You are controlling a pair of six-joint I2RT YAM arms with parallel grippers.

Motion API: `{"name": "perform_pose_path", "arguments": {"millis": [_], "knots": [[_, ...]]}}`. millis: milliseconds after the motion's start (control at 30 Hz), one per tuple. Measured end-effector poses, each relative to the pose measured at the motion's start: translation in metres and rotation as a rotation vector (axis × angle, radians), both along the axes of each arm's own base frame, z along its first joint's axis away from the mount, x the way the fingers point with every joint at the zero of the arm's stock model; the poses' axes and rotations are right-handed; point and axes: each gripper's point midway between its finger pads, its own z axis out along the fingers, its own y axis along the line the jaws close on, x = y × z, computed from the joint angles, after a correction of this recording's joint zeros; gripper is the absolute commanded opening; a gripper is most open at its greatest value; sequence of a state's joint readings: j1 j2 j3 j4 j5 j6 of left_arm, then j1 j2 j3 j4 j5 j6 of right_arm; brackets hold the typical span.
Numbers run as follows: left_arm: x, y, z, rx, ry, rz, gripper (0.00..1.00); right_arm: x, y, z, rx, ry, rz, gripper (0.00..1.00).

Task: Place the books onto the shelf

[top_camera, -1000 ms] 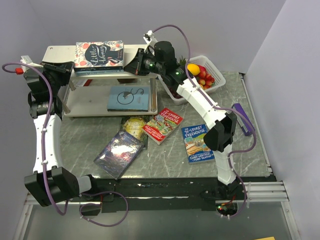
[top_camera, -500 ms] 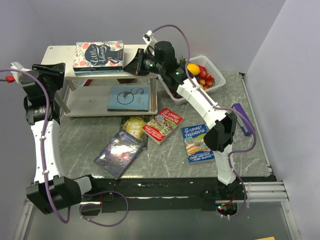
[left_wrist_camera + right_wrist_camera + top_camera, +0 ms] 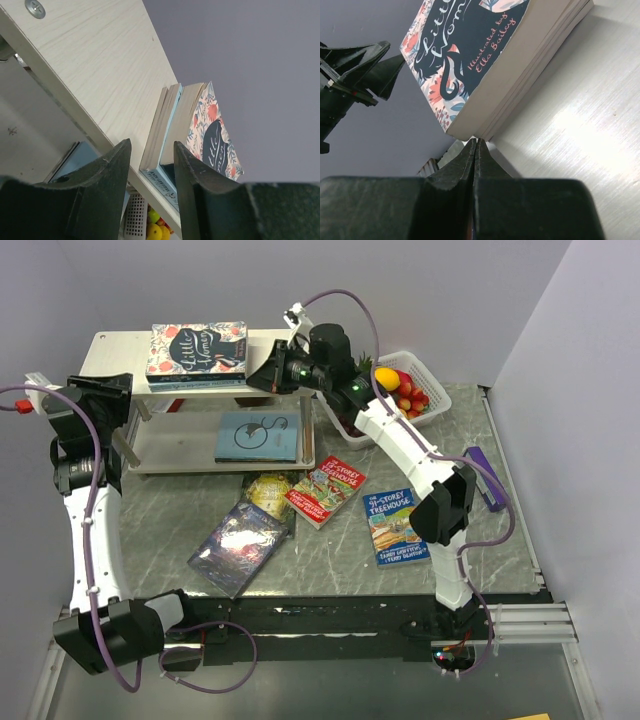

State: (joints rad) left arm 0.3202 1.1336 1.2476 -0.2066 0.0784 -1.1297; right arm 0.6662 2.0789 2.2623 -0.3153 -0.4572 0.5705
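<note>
The shelf (image 3: pixel 115 345) stands at the back left. On its upper board the floral "Little Women" (image 3: pixel 198 352) tops a small stack of books. A pale blue book (image 3: pixel 258 436) lies on the lower board. On the table lie a dark galaxy book (image 3: pixel 240 545), a green-gold book (image 3: pixel 268 490), a red Treehouse (image 3: pixel 326 490) and a blue Treehouse (image 3: pixel 396 525). My left gripper (image 3: pixel 152 145) is open and empty at the shelf's left end, facing the stack (image 3: pixel 167 130). My right gripper (image 3: pixel 476 141) is shut, its tips at the stack's right corner under "Little Women" (image 3: pixel 465 45).
A white basket (image 3: pixel 425 380) of fruit stands right of the shelf, just behind the right arm. A small purple box (image 3: pixel 484 478) lies at the table's right side. Purple walls close in behind and on both sides.
My left gripper has opened and drawn back leftward from the shelf's end. The right gripper has stayed shut against the stack.
</note>
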Motion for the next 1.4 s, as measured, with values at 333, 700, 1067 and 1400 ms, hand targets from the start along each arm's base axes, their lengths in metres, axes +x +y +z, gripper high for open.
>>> {"name": "perform_pose_path", "arguments": {"millis": [333,700,1067,1400], "knots": [[-0.007,0.003,-0.007,-0.001,0.008,0.027,0.45,-0.008,-0.026,-0.006,-0.032,0.065,-0.102,0.0],[-0.015,0.004,-0.019,-0.018,0.021,0.051,0.43,0.002,-0.04,-0.003,-0.019,0.018,-0.201,0.0],[-0.014,-0.001,-0.019,-0.019,0.02,0.039,0.42,0.0,-0.059,0.094,0.033,-0.191,-0.263,0.0],[-0.012,0.001,-0.014,-0.013,0.021,0.046,0.43,0.031,-0.042,0.036,-0.086,-0.143,-0.268,0.0]]}}
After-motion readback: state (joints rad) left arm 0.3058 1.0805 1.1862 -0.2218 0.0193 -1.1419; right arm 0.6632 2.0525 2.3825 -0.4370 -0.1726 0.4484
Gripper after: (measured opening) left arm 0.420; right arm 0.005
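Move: The stack of books under Little Women, on the top shelf, has its middle about 6 cm ahead of the right hand, 10 cm to its left and nearly level with it. The blue book on the lower shelf lies some 6 cm ahead, 2 cm left and 22 cm down; the fruit basket is about 13 cm ahead, 28 cm right and 24 cm down. From the left hand the stack's middle is roughly 6 cm ahead and 18 cm right, about level. Rightward about 6 cm, the right hand draws its shut fingertips off the stack's near right corner, rises quickly some 10 cm, then comes down about 7 cm while easing forward and slightly back left above the shelf. Its wrist swings about 15 degrees clockwise. The left hand, still part open, dips about 2 cm and backs off slightly. ##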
